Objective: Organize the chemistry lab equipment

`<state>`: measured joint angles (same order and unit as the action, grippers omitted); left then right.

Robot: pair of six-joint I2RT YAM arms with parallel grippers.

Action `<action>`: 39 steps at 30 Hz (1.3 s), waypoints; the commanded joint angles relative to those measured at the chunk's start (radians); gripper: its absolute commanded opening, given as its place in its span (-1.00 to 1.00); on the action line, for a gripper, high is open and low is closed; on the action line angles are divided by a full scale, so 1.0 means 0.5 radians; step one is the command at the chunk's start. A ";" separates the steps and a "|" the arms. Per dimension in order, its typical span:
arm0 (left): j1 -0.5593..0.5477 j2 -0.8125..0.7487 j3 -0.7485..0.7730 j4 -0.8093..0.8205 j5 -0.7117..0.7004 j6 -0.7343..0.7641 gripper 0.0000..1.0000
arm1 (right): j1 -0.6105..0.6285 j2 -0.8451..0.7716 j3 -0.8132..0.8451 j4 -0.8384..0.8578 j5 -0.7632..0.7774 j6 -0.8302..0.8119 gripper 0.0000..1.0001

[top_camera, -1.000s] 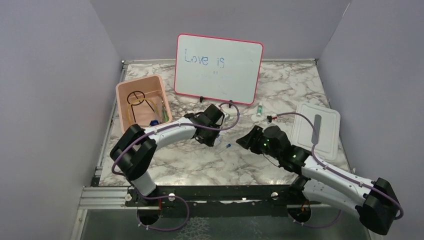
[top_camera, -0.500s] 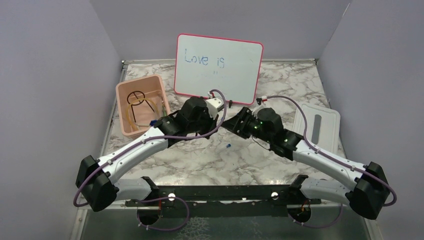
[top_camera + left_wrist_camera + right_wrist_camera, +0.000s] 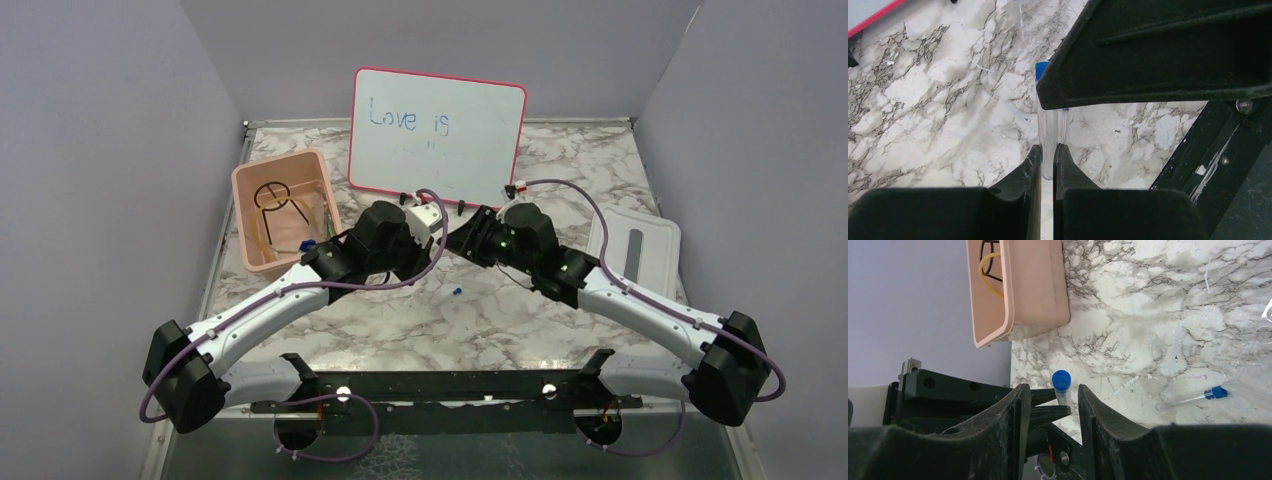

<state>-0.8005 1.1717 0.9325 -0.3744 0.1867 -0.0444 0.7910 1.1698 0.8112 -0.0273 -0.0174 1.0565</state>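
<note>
My left gripper (image 3: pixel 1047 147) is shut on the lower end of a clear blue-capped tube (image 3: pixel 1049 122) and holds it above the marble table. My right gripper (image 3: pixel 1053 390) is open, one finger on each side of that tube (image 3: pixel 1062 385) just below its blue cap, with small gaps showing. In the top view the left gripper (image 3: pixel 443 238) and right gripper (image 3: pixel 462 243) meet tip to tip in front of the whiteboard. A second blue-capped tube (image 3: pixel 456 292) lies on the table beneath them, also in the right wrist view (image 3: pixel 1193 396).
The pink bin (image 3: pixel 240 215) stands at the left and holds a black wire ring tripod (image 3: pixel 272 195) and a yellowish rubber tube (image 3: pixel 265 235). The pink-framed whiteboard (image 3: pixel 437 135) stands behind the grippers. The bin's white lid (image 3: pixel 650 240) lies at the right.
The left arm has lifted the tube almost straight up. The right gripper has swung up and left to meet it, and its jaws now straddle the tube.
</note>
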 commanded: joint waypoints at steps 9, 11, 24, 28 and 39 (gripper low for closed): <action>-0.010 -0.091 -0.042 0.096 0.071 0.058 -1.00 | 0.007 0.137 0.163 -0.098 0.004 -0.122 -0.24; -0.010 -0.094 -0.044 0.096 0.068 0.058 -1.00 | 0.006 0.141 0.155 -0.061 -0.031 -0.128 -0.36; -0.009 -0.171 -0.008 0.107 -0.107 -0.143 -0.03 | 0.006 0.036 0.142 -0.056 0.320 -0.515 -0.71; -0.010 -0.256 -0.041 0.166 -0.198 -0.313 0.07 | -0.022 0.012 0.182 -0.149 0.650 -0.818 -0.71; -0.010 -0.395 -0.131 0.243 -0.291 -0.452 0.08 | -0.032 0.138 0.007 0.285 1.140 -1.546 -0.73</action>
<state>-0.8005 1.0084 0.8852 -0.2852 0.0765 -0.2375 0.7769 1.1912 0.8429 0.0029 0.4335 0.4530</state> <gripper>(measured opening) 0.538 0.194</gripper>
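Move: The left gripper already holds the blue-capped test tube upright, its middle about 3 cm above those fingertips. From the open right gripper, the held tube's middle is some 1 cm forward, 1 cm left and 2 cm down. On the table about 20 cm below the right gripper, the clear rack lies some 7 cm forward and 5 cm right, the lying tube about 4 cm back and 1 cm right. Keep the left gripper still, holding the tube up, while the right eases about 1 cm forward and slightly down and shuts its fingers on the tube near the cap. Then open the left fingers to let go and lift that hand some 5 cm. Carry the tube with the right about 10 cm forward and right towards the rack, staying level and swinging the fingers some 40 degrees, from forward-left to nearly forward. ##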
